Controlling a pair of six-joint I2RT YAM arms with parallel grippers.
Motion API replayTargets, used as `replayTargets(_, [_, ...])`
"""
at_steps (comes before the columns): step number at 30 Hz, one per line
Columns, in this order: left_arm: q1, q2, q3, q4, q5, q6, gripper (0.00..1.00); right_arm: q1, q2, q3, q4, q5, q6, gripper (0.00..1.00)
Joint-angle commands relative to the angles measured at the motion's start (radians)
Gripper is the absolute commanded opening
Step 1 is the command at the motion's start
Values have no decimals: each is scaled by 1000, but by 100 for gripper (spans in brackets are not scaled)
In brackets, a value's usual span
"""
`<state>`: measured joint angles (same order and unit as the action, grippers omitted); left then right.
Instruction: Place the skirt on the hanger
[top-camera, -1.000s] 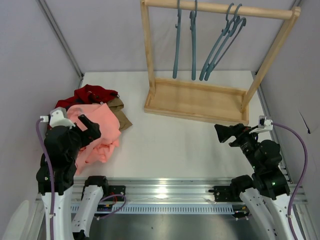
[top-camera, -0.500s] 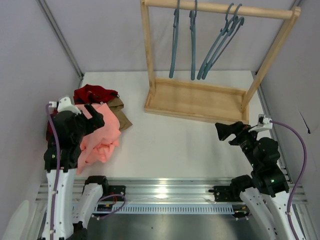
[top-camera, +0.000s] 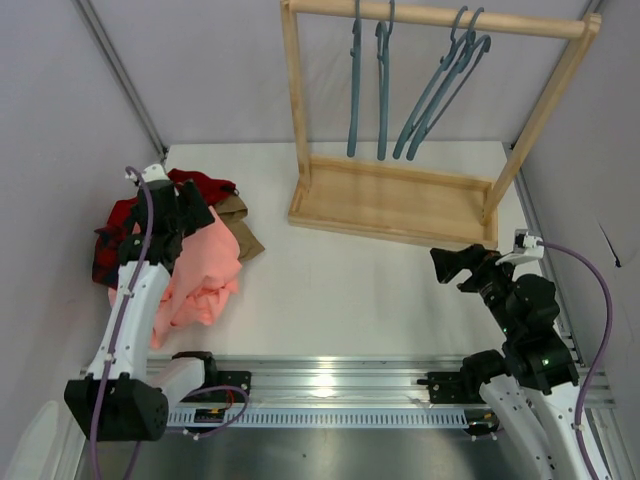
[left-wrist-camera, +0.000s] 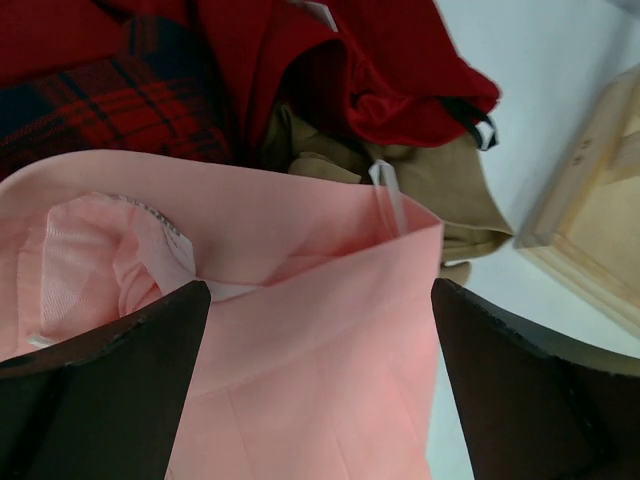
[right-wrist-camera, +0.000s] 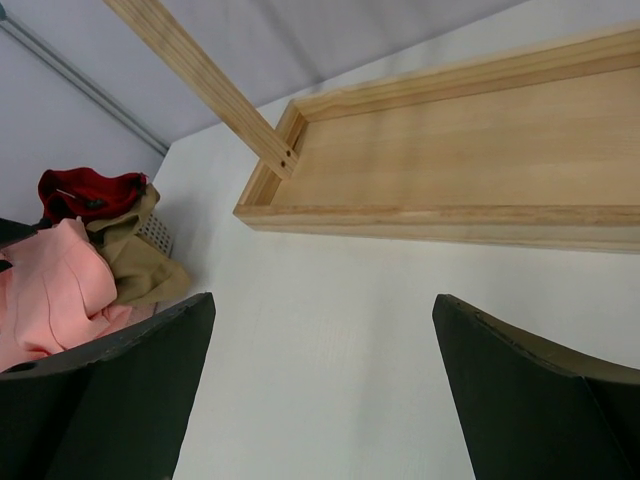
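Observation:
The salmon-pink skirt (top-camera: 207, 268) lies crumpled at the table's left; its upper edge and white label show in the left wrist view (left-wrist-camera: 320, 340). My left gripper (top-camera: 188, 213) hovers open just above that upper edge, fingers (left-wrist-camera: 120, 390) spread wide on either side of the cloth, holding nothing (left-wrist-camera: 320, 288). Several teal hangers (top-camera: 382, 90) hang from the rail of the wooden rack at the back. My right gripper (top-camera: 449, 265) stands open and empty over bare table (right-wrist-camera: 323, 300), in front of the rack's base.
A dark red garment (top-camera: 200, 184), a tan-brown one (top-camera: 243, 228) and a red plaid cloth (top-camera: 104, 252) lie piled behind and beside the skirt. The wooden rack's tray base (top-camera: 390, 203) and uprights fill the back right. Walls stand close on both sides.
My left arm has stretched away from the near edge, carrying its open gripper to the skirt's far edge. The right arm has barely moved. The hangers sway slightly.

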<state>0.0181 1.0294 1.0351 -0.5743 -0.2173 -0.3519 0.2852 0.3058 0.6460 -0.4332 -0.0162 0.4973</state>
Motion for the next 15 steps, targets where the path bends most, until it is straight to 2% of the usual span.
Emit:
replayTargets(1, [11, 55, 25, 71, -114, 60, 99, 3, 36, 53, 7, -24, -42, 100])
replayTargets(5, [22, 64, -44, 155, 45, 108, 99, 3, 62, 41, 27, -14, -39, 99])
replayTargets(9, [22, 87, -79, 159, 26, 102, 95, 5, 95, 53, 24, -5, -29, 100])
replayTargets(10, [22, 87, -81, 159, 16, 102, 85, 3, 99, 60, 18, 1, -29, 99])
replayTargets(12, [22, 83, -95, 165, 19, 110, 72, 5, 104, 73, -5, 15, -26, 99])
replayTargets(13, [22, 69, -98, 171, 22, 111, 61, 3, 102, 84, -13, 15, -26, 99])
replayTargets(15, [22, 46, -112, 177, 44, 114, 50, 3, 98, 92, -32, 50, -31, 99])
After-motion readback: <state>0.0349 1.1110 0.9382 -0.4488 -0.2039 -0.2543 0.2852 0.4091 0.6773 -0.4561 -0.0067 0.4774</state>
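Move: The skirt's waistband edge lies right under my open left fingers, about 5 cm down and 2 cm ahead, roughly centred sideways. The red garment is some 9 cm ahead and straight in line with my hand, the plaid cloth about 12 cm left and 2 cm ahead, and the khaki cloth 7 cm right and 4 cm ahead, all a little lower than the waistband. From my right hand the waistband is roughly 48 cm left, 12 cm ahead and 9 cm lower. I sink my left hand about 4.5 cm onto the skirt's waistband, easing a bit forward early on, with the fingers tipping only slightly further down. Near the bottom my wide-open fingers begin to close, coming to about half open and gathering the pink cloth of the band between them. ##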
